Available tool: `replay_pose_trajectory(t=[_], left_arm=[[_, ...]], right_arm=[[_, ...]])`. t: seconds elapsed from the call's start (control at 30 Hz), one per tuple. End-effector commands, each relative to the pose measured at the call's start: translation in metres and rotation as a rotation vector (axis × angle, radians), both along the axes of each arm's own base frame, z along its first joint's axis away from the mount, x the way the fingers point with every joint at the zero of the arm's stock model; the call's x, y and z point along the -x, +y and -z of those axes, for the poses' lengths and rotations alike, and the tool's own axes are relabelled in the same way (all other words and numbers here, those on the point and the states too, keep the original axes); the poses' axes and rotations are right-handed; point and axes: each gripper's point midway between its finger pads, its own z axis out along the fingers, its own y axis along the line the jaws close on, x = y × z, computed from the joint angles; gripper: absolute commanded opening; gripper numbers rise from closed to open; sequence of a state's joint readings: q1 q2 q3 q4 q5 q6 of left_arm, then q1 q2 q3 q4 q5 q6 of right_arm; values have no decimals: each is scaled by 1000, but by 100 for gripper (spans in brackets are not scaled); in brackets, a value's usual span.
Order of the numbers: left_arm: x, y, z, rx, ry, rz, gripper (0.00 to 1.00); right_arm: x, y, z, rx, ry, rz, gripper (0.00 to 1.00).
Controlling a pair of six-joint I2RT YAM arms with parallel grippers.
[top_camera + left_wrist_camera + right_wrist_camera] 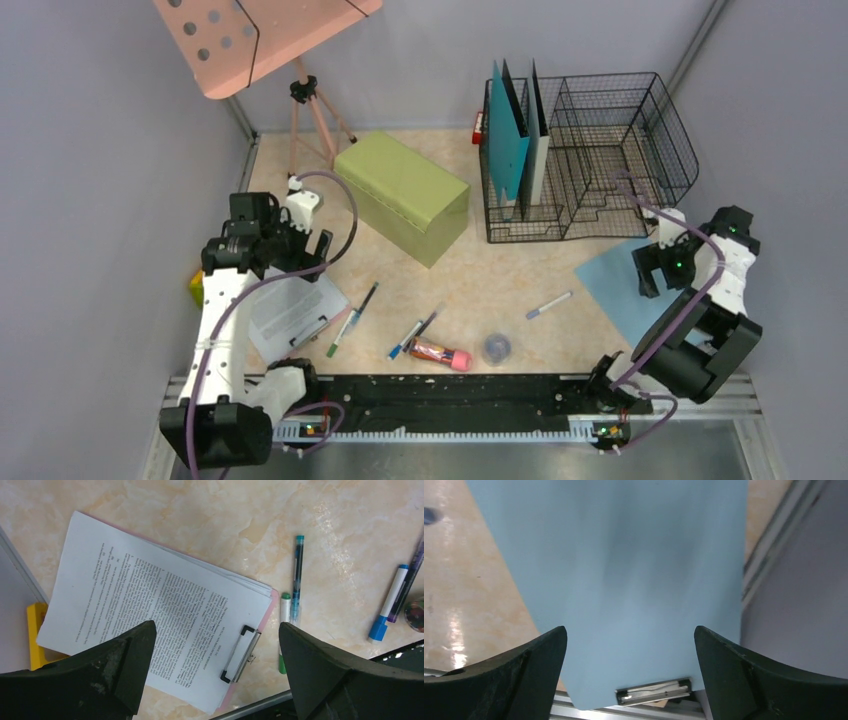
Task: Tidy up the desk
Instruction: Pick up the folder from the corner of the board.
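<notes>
The desk [500, 270] is a beige marbled top. A pink clipboard of printed pages [295, 312] lies at its left. My left gripper [300, 250] hovers above it, open and empty; in the left wrist view the gripper [215, 650] straddles the clipboard's metal clip [241, 653]. A light blue clipboard [625, 290] lies flat at the right, and my right gripper [660, 265] hangs over it. In the right wrist view that gripper [630, 650] is open above the blue board [624, 570], holding nothing.
Loose on the desk: a green marker [338, 338], a blue marker [405, 340], a white pen [549, 304], a red tube [440, 352], a round lid [497, 347]. An olive box [402, 195], a tripod [305, 115] and a wire rack [610, 150] with folders stand behind.
</notes>
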State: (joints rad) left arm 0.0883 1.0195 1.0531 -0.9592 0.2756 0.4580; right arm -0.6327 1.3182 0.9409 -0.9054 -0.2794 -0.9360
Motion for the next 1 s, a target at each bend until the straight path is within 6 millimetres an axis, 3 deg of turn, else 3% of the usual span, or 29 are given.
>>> replay_pose_trajectory(t=[0.0,0.23,0.53,0.97], left_arm=[[-1,-8,-11,23,-26,-6,98],[-7,-16,-14,42,-25,2,98],[-13,-22,-16,54,-15,-8,98],[-24,-37,-16,58,8,-9,97]], right_arm=[[-11,-47,-17,65,-32,-5,98],[0,-80,-3,46,49,-83,98],[-7,-107,12,8,166,-177,98],[4,-111,60,-34,278,-285,97]])
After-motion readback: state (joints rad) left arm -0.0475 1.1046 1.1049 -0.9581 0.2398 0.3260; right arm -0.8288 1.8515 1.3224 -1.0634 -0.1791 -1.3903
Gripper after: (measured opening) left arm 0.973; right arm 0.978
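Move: The light-blue folder lies under the right hand, its middle about 3 cm ahead, 3 cm to the left and 8 cm below; its metal clip is some 8 cm back and 6 cm to the right of this hand. A white marker lies roughly 27 cm to the hand's left and about level with it, and the wire rack's middle stands about 30 cm ahead and 17 cm left. From the left hand the folder is some 80 cm to the right, 2 cm back and 18 cm below. The empty right hand sweeps about 11 cm to the right over the folder towards its right-hand edge, quickly at first, then slows and sinks some 5 cm, turning counter-clockwise and tipping its fingers nearer to straight down, each by about 15 degrees; the jaws stay wide open, still above the folder. The left hand, also open and empty, drifts about 3 cm right, high above the papers and towards the pens. ##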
